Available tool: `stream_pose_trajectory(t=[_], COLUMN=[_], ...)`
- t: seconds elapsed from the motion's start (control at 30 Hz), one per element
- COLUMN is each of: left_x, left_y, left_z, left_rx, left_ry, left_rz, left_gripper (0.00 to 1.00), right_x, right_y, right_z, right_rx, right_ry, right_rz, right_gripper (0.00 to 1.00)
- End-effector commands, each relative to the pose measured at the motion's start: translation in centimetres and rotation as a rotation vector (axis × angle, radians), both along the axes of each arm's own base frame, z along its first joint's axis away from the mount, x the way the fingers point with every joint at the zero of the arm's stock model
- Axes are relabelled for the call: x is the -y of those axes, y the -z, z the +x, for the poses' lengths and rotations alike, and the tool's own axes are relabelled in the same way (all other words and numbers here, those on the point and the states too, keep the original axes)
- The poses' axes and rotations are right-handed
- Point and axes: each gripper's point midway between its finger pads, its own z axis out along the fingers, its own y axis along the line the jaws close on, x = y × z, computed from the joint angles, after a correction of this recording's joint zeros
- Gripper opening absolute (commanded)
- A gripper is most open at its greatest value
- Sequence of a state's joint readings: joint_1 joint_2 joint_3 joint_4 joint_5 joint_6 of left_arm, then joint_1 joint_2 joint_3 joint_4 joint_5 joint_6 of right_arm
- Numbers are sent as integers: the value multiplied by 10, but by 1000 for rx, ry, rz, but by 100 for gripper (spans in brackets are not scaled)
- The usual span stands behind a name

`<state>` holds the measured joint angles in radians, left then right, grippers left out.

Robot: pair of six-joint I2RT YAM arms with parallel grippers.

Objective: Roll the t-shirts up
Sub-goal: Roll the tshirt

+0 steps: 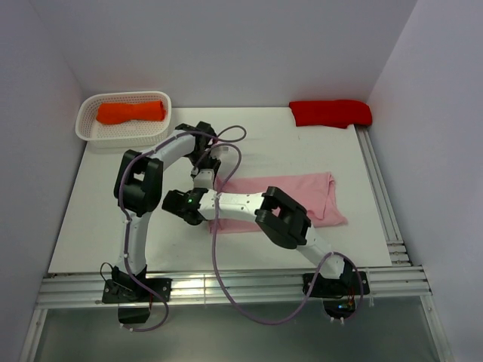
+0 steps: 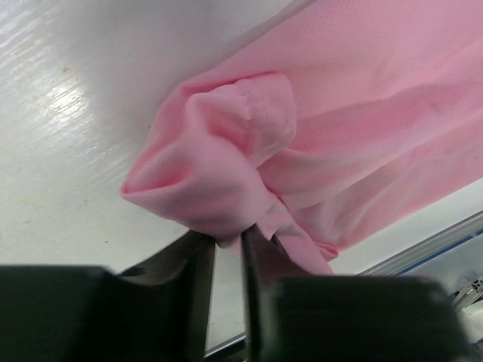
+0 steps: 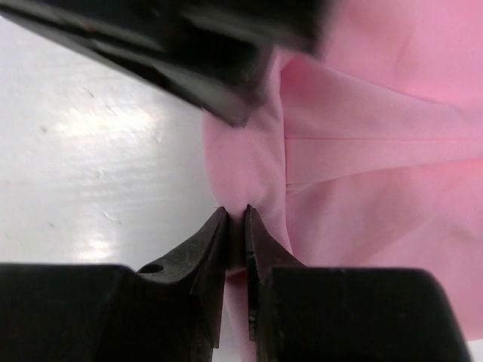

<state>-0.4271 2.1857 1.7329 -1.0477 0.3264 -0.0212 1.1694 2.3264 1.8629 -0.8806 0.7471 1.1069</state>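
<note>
The light pink t-shirt (image 1: 302, 197) lies flat across the table's middle, its left end gathered into a bunch (image 2: 226, 151). My left gripper (image 1: 209, 181) is opening at that bunched left end, and its jaws still have the cloth at their tips (image 2: 229, 240). My right gripper (image 1: 205, 215) is shut on the same left edge just nearer to me, with pink cloth (image 3: 355, 173) pinched between its fingertips (image 3: 235, 215). The left gripper's dark finger (image 3: 211, 68) hangs close above it in the right wrist view. An orange t-shirt (image 1: 130, 111) and a bright red t-shirt (image 1: 330, 112) lie at the back.
A white mesh basket (image 1: 84, 127) at the back left holds the orange shirt. The red shirt lies bunched at the back right corner. Metal rails (image 1: 385, 204) run along the table's right and near edges. Grey walls close in three sides.
</note>
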Motion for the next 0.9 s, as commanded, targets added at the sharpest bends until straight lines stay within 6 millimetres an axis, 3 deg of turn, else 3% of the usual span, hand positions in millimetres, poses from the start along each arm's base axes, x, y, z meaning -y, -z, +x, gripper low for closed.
stream_pose_trajectory(t=[0.0,0.03,0.1,0.17,0.2,0.27,0.3,0.37,0.4,0.47,0.5,0.57,0.6,0.67,0.7,0.77,0.8,0.83,0.87], left_x=[13,14,16,17,18,16,15,12,9,5,-2,-5,-11,-13,-14,-11,-9,-7,-4], left_y=[-19,-23,-36,-49,-50,-61,-69,-79,-83,-88,-91,-99,-93,-92,-81,-74,-63,-59,-55], left_z=[18,22,28,33,33,38,42,41,39,38,34,31,27,20,15,8,3,1,-3], left_rx=[68,81,109,122,119,134,137,142,130,141,140,152,135,136,121,107,98,88,71], left_ry=[-1,-2,-1,-4,-2,15,9,20,13,23,12,16,6,16,15,13,14,6,0], left_rz=[-54,-64,-98,-135,-144,-176,-210,-249,-282,-317,-337,-385,-391,-421,-422,-455,-473,-488,-516], left_gripper=[27,32,46,56,58,62,63,65,65,67,67,68,68,69,69,69,69,69,69], right_x=[-9,-12,-14,-7,-15,-17,-18,-16,-15,-6,6,5,16,17,26,22,29,24,26], right_y=[-20,-13,-29,-25,-37,-33,-44,-36,-43,-37,-28,-40,-27,-37,-23,-35,-21,-33,-32], right_z=[-15,-17,-15,-17,-13,-16,-15,-16,-16,-10,-17,-10,-14,-7,-12,-10,-15,-15,-15], right_rx=[-18,-26,-10,-19,-6,-24,-17,-48,-53,-50,-81,-62,-84,-65,-90,-97,-129,-123,-130], right_ry=[-16,-31,-32,-24,-28,-36,-34,-27,-27,7,30,37,71,83,119,100,134,108,113], right_rz=[148,201,292,354,409,494,550,655,715,833,870,994,1012,1117,1137,1263,1285,1368,1394], right_gripper=[3,3,2,0,0,0,0,0,0,0,0,0,0,0,0,0,0,0,0])
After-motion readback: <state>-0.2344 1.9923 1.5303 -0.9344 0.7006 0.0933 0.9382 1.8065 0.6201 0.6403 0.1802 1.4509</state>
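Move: The right hand pinches the shirt's rolled left edge; the flat pink shirt's middle is about 22 cm to its right and 1 cm ahead, 2 cm below. The red roll lies some 27 cm ahead and 37 cm right. From the left hand, the rolled edge's middle is about 5 cm back, 1 cm right and 2 cm below; the basket is about 18 cm ahead, 22 cm left. Right hand, still pinching, draws 4 cm right, rolling left-side-up about 65 degrees; left opens and lifts clear 5 cm. ##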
